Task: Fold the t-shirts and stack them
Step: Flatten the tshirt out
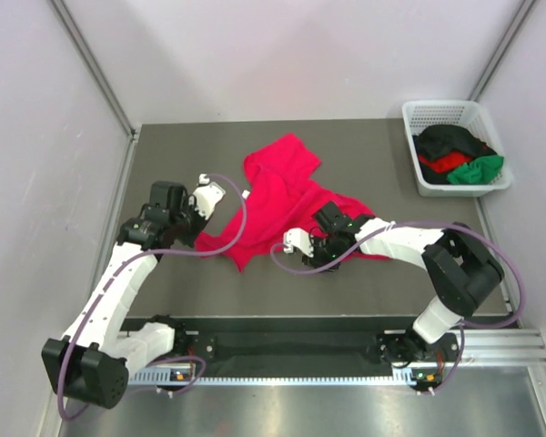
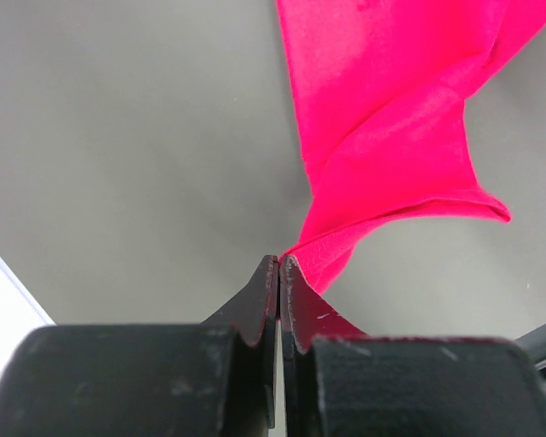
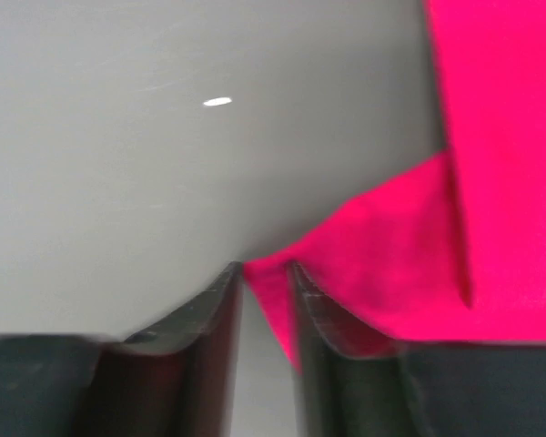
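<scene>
A crimson-pink t-shirt lies crumpled and partly spread in the middle of the grey table. My left gripper is at its left edge, shut on a fold of the cloth, which stretches away from the fingertips. My right gripper sits low at the shirt's right side. Its jaws stand apart, with a corner of the shirt lying between them. More t-shirts, black, red and green, are heaped in the basket.
A white mesh basket stands at the table's back right corner. Pale walls close in on the left, back and right. The arms' bases and a metal rail run along the near edge.
</scene>
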`<state>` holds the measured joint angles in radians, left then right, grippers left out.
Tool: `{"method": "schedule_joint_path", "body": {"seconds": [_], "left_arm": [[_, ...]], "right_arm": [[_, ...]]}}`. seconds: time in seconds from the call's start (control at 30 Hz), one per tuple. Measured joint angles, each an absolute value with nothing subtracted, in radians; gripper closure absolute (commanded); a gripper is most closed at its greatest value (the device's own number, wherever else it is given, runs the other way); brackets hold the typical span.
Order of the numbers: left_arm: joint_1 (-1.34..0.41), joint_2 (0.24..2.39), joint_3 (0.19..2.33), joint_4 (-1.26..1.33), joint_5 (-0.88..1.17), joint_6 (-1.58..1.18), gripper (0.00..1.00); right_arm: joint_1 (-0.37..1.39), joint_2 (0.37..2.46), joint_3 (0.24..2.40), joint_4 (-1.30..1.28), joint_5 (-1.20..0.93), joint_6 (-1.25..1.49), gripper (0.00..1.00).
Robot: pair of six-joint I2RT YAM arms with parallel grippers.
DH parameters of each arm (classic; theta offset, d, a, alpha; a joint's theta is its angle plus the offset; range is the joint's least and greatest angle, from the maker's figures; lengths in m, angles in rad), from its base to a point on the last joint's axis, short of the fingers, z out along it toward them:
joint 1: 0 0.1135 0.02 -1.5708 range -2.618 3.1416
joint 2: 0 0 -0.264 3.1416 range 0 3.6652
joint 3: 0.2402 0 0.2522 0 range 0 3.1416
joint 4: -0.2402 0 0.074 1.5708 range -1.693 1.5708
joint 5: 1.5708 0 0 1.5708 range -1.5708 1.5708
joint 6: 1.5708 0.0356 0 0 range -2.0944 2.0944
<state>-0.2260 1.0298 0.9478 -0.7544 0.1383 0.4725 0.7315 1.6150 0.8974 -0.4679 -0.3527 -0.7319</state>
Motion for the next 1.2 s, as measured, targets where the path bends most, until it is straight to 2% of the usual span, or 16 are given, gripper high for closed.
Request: {"method": "schedule_joint_path", "body": {"seconds": [0.07, 0.13, 0.27, 0.4, 0.53, 0.73, 0.9, 1.07, 1.2], "left_arm": [[-0.221, 1.026, 0.945, -0.755, 0.138, 0.472, 1.0], [-0.218, 1.023, 0.944, -0.755, 0.138, 0.472, 1.0], [-0.216, 1.019, 0.944, -0.754, 0.141, 0.474, 1.0], [-0.216, 1.016, 0.97, -0.754, 0.137, 0.493, 1.0], [-0.216, 1.017, 1.062, -0.704, 0.113, 0.522, 1.0], [-0.216, 1.054, 1.233, -0.563, 0.049, 0.57, 1.0], [-0.216, 1.129, 1.359, -0.434, -0.081, 0.623, 1.0], [-0.216, 1.227, 1.558, -0.391, -0.216, 0.709, 1.0], [-0.215, 1.238, 1.625, -0.347, -0.287, 0.776, 1.0]], "right_arm": [[0.732, 1.615, 0.897, -0.455, -0.329, -0.731, 0.93], [0.732, 1.615, 0.897, -0.446, -0.302, -0.723, 1.0], [0.733, 1.593, 0.898, -0.443, -0.241, -0.701, 1.0], [0.733, 1.461, 0.953, -0.503, -0.152, -0.696, 1.0], [0.732, 1.29, 1.144, -0.515, -0.042, -0.728, 1.0], [0.683, 1.148, 1.387, -0.421, 0.106, -0.82, 1.0], [0.549, 1.172, 1.461, -0.308, 0.224, -0.893, 1.0], [0.433, 1.295, 1.648, -0.318, 0.267, -0.916, 1.0], [0.366, 1.253, 1.657, -0.294, 0.261, -0.925, 1.0]]}}
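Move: A corner of the red t-shirt lies right at the right hand's open fingertips, barely 1 cm below them. The shirt's middle is some 12 cm ahead and 6 cm to the left of that hand, its far flap about 24 cm ahead and 6 cm left. The left hand already holds another corner clear of the table. From it, the right hand's corner lies roughly 25 cm right, 4 cm back and 13 cm below. Low over the table, the right hand eases forward about 2 cm while its fingers shut on the t-shirt's corner. It then sweeps steeply up, nearly 50 cm in all, going forward and out to the right as its wrist tips far up. The left hand, after a brief hold, keeps its pinch and rises some 30 cm, also forward and a little left, tipping up about 50 degrees, so both corners go up and apart. ##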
